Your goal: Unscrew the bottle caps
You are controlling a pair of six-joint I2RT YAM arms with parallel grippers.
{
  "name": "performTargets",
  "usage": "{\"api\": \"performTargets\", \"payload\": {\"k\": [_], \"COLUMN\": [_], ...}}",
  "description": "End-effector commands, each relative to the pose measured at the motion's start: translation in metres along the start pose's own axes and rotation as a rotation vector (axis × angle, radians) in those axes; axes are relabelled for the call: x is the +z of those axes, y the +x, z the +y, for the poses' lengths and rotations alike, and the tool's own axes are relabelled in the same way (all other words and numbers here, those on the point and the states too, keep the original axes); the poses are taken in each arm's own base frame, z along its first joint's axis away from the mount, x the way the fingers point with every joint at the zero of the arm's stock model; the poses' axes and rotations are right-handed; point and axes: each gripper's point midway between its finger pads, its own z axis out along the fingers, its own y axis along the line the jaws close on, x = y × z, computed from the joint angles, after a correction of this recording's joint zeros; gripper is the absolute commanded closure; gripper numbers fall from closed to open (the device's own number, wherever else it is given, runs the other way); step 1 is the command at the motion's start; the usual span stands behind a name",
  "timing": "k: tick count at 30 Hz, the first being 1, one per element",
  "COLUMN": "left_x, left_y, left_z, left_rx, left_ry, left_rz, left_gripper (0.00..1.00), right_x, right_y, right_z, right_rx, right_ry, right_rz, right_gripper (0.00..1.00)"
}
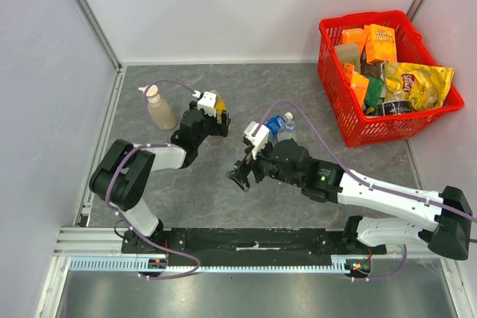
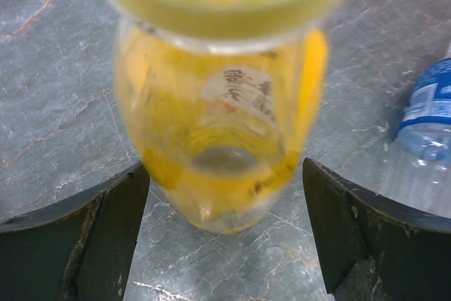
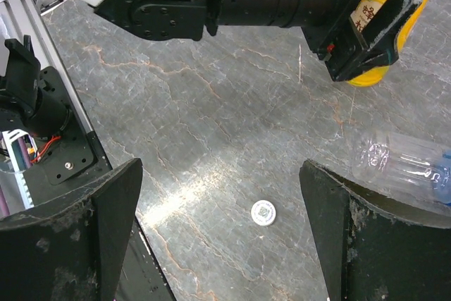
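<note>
A bottle of yellow-orange juice (image 2: 218,125) stands upright on the grey marble table (image 1: 186,184). My left gripper (image 2: 225,244) is open around it, with a gap between each finger and the bottle. Its yellow neck ring is blurred close to the lens. From above, the juice bottle (image 1: 219,103) shows just past the left gripper (image 1: 216,115). A white bottle cap (image 3: 263,212) lies flat on the table below my right gripper (image 3: 222,237), which is open and empty. A clear bottle with a blue label (image 1: 277,123) lies on its side beside the right gripper (image 1: 238,176).
A beige pump-top soap bottle (image 1: 159,109) stands at the left. A red basket (image 1: 335,87) full of snack packs sits at the back right. The left arm's base and the aluminium rail (image 3: 42,125) lie near the table's front edge.
</note>
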Motion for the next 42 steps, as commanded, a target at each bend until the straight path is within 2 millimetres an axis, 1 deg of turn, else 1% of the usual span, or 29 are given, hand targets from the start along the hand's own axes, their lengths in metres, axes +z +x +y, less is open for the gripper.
{"api": "performTargets", "payload": {"k": [1,3,4,5,8,11,12,14,15,20,25,29,33,38,40,42], "left_x": [-0.017,-0.025,-0.03,-0.035,-0.051,-0.07,-0.079,-0.092,-0.099,-0.13,-0.151,-0.164,-0.178,-0.185,-0.183,-0.179], "left_y": [-0.052,-0.063,-0.072,-0.075,-0.094,-0.114,-0.125,-0.139,-0.15,-0.181,-0.193,-0.198,-0.209,-0.215,-0.214,-0.209], "left_z": [-0.015,-0.016,-0.016,-0.02,-0.02,-0.022,-0.022,-0.024,-0.026,-0.048,-0.076,-0.093,-0.11,-0.122,-0.123,-0.125], "left_rx": [-0.043,-0.052,-0.056,-0.053,-0.049,-0.053,-0.051,-0.058,-0.063,-0.069,-0.089,-0.109,-0.109,-0.12,-0.128,-0.129], "left_ry": [0.07,0.074,0.074,0.1,0.1,0.111,0.116,0.125,0.137,0.265,0.422,0.522,0.633,0.709,0.718,0.724], "left_rz": [-0.12,-0.129,-0.144,-0.141,-0.167,-0.198,-0.215,-0.212,-0.224,-0.225,-0.155,-0.093,-0.072,-0.029,-0.004,0.022], "left_gripper": [0.06,0.06,0.06,0.06,0.05,0.05,0.05,0.05,0.05,0.09,0.11,0.11,0.11,0.11,0.11,0.11], "right_x": [-0.008,-0.009,-0.008,-0.009,-0.01,-0.012,-0.014,-0.019,-0.023,-0.047,-0.067,-0.076,-0.08,-0.081,-0.083,-0.084], "right_y": [-0.037,-0.041,-0.042,-0.044,-0.048,-0.054,-0.055,-0.061,-0.063,-0.082,-0.095,-0.099,-0.104,-0.113,-0.117,-0.119], "right_z": [0.003,0.004,0.004,0.004,0.004,0.004,0.004,0.001,-0.001,-0.011,-0.017,-0.022,-0.03,-0.038,-0.046,-0.048], "right_rx": [0.012,0.016,0.018,0.019,0.021,0.023,0.024,0.032,0.035,0.057,0.052,0.033,0.01,0.007,0.016,0.029], "right_ry": [-0.011,-0.016,-0.016,-0.016,-0.019,-0.018,-0.019,-0.006,0.005,0.047,0.068,0.083,0.101,0.077,0.084,0.053], "right_rz": [-0.089,-0.097,-0.099,-0.102,-0.111,-0.125,-0.129,-0.15,-0.157,-0.236,-0.286,-0.301,-0.304,-0.303,-0.312,-0.312], "right_gripper": [0.02,0.02,0.02,0.02,0.02,0.02,0.02,0.02,0.02,0.02,0.02,0.02,0.02,0.02,0.02,0.02]}}
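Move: The opened orange bottle stands about 3 cm ahead of the left hand and 1 cm right, near its height, just leaving the open fingers; the pump bottle is 3 cm ahead and 18 cm left of the hand. The lying bottle, still capped, is roughly 25 cm ahead of the right hand, 9 cm right and 20 cm down; the open blue-label bottle is 16 cm ahead, 12 cm right and 14 cm down, and the white cap 4 cm ahead, 2 cm right and 22 cm down. Lift the open left gripper clear of the standing orange bottle, about 25 cm up while drawing back some 14 cm; late in the rise, ease it right and swing it clockwise to face the right arm. Raise the empty, open right gripper away from the white cap, shifting it right and, at the end, slightly forward. ##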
